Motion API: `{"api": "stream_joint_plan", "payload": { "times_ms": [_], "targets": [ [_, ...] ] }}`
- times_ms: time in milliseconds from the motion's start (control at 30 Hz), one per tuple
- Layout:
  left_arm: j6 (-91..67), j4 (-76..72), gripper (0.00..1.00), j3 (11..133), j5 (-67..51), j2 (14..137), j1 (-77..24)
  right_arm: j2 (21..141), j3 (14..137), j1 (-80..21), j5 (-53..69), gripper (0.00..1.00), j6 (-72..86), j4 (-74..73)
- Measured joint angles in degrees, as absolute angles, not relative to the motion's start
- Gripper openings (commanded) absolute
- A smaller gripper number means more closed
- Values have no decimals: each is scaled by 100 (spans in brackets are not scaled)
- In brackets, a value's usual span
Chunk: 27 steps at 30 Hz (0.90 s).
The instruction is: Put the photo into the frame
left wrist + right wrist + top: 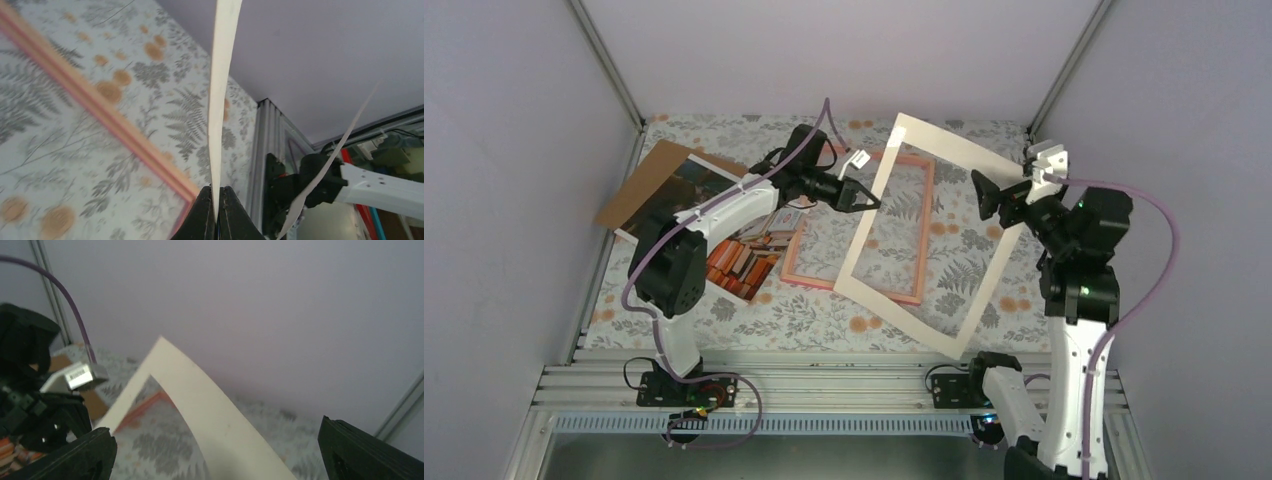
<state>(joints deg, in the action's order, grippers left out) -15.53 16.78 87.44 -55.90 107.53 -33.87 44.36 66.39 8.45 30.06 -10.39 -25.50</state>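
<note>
The pink frame point(926, 220) lies flat on the patterned table; it also shows in the left wrist view point(115, 125) and the right wrist view point(145, 407). The photo point(742, 268) lies face up to its left, partly under my left arm. My left gripper point(867, 200) point(216, 192) is shut on the left strip of a cream mat board point(904, 320) point(220, 100), which it holds tilted above the frame. My right gripper point(984, 195) point(215, 437) is open at the mat's far right side. A strip of the mat point(200, 390) runs between its wide-apart fingers.
A brown cardboard backing board point(644, 185) lies at the back left, partly under the photo. Grey walls close in on three sides. The aluminium rail point(824, 385) with the arm bases runs along the near edge.
</note>
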Motion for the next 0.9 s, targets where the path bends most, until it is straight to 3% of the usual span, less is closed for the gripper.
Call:
{"api": "stream_joint_plan", "payload": {
  "times_ms": [367,600,900],
  "targets": [
    [-1382,1308,2,8053,-5398,10831,-3105,5570,6099,847,2290,100,-143,-3474],
    [-1372,1092,2,8042,-5474,10849,-3015,6062,5669,871,3144,100,99,-3533],
    [-1597,746,2,7684,-5509,10890,-2703,6742,6012,1422,3701,100,58,-3509]
  ]
}}
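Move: Your left gripper already holds the cream mat by its left long side. The empty frame's middle lies about 7 cm ahead of that hand and 23 cm below; the photo lies level with the frame's middle, some 34 cm to the left of the hand. For your open right gripper, the mat's free far-right corner is about 9 cm ahead, 4 cm right and 17 cm down. The frame's middle is 14 cm ahead, 20 cm left and 43 cm down. Drop the open right gripper about 19 cm, easing some 7 cm forward, and tip it down around 40 degrees with its left side rising, so its fingers come in close at the mat's far-right corner; keep them wide open. Meanwhile keep the left grip and lower the mat some 6 cm towards the frame, carrying it nearly 5 cm left and a little forward. ##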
